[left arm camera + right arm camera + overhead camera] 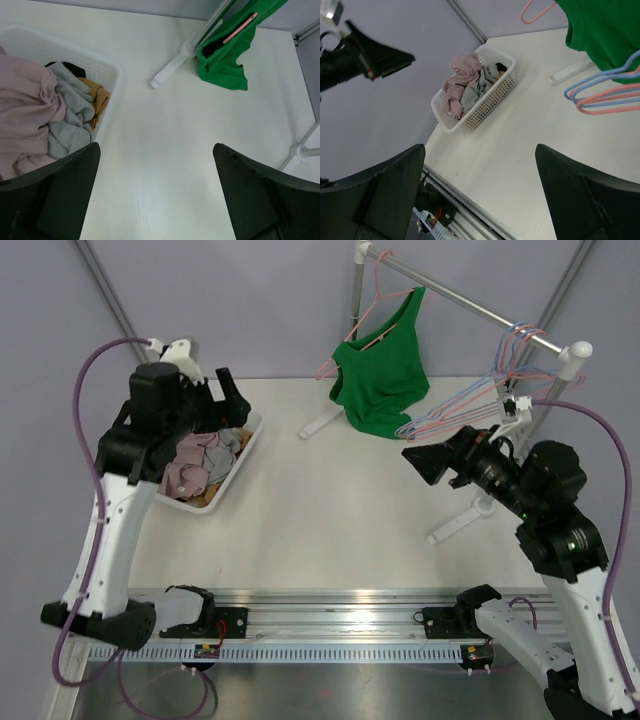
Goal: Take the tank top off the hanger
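Note:
The green tank top (380,380) hangs askew on a pink hanger (373,312) at the left end of the rack's rail, its hem reaching down to the table. The left wrist view shows the tank top (225,60) and hanger (240,27) at the top right. In the right wrist view the tank top (605,30) fills the top right corner. My left gripper (228,400) hovers over the basket, open, with only bare table between its fingers (156,190). My right gripper (425,462) is open and empty (480,190), held high to the right of the tank top.
A white basket (245,455) of pink, grey and mustard clothes (30,105) stands at the left. Several empty blue and pink hangers (450,410) hang on the rail (470,302) just above my right gripper. The rack's feet (320,425) rest on the table.

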{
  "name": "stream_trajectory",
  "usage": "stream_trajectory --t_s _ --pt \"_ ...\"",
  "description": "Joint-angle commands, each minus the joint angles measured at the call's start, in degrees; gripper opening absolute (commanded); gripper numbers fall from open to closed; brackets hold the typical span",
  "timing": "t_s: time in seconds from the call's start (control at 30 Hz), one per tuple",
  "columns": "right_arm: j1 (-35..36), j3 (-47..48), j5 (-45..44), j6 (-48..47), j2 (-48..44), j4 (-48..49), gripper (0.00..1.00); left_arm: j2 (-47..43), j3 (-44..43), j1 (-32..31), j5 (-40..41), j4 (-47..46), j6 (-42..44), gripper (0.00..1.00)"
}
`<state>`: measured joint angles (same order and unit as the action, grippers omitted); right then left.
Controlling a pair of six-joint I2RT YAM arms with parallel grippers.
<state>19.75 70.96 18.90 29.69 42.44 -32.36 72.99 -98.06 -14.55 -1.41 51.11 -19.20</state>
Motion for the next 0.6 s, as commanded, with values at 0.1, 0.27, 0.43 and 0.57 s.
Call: stream_trajectory --t_s 0.1,0.27,0.43,0.57 --pt "-0.15 6.82 -1.48 4.76 11.26 10.55 0.99 -20.91 20.56 -0.48 4.48 -4.25 0.83 0.99" --pt "-0.15 12.00 -6.32 6.08 20.03 12.84 1.00 -32.63 35.72 -0.48 4.58 -7.42 0.93 0.99" --pt "1.96 17.19 -14.31 7.05 28.83 16.19 0.98 -41.51 45.13 -0.48 3.78 -11.73 -1.36 0.99" --pt "6.43 22.28 -22.75 4.68 37.18 17.50 0.98 -44.16 46.99 -0.48 5.71 -11.74 -1.54 0.99"
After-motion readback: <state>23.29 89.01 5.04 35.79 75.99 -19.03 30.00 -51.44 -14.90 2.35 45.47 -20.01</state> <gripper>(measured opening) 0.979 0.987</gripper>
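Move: The green tank top on its hanger is about 24 cm ahead of the right gripper, 4 cm to its left and some 10 cm lower. The empty hangers hang about 12 cm ahead of that gripper and 8 cm to its right, near its own height. From the left gripper the tank top is roughly 17 cm ahead, 27 cm right and 8 cm lower; the clothes basket sits about 9 cm ahead, 13 cm left and 33 cm down. Send the open right gripper forward about 17 cm and a little left, nearly level, past the left side of the empty hangers towards the green tank top, turning it some 10 degrees clockwise; keep it clear of the cloth. Meanwhile draw the open, empty left gripper back about 13 cm, level at first, then sink it by about as much. ##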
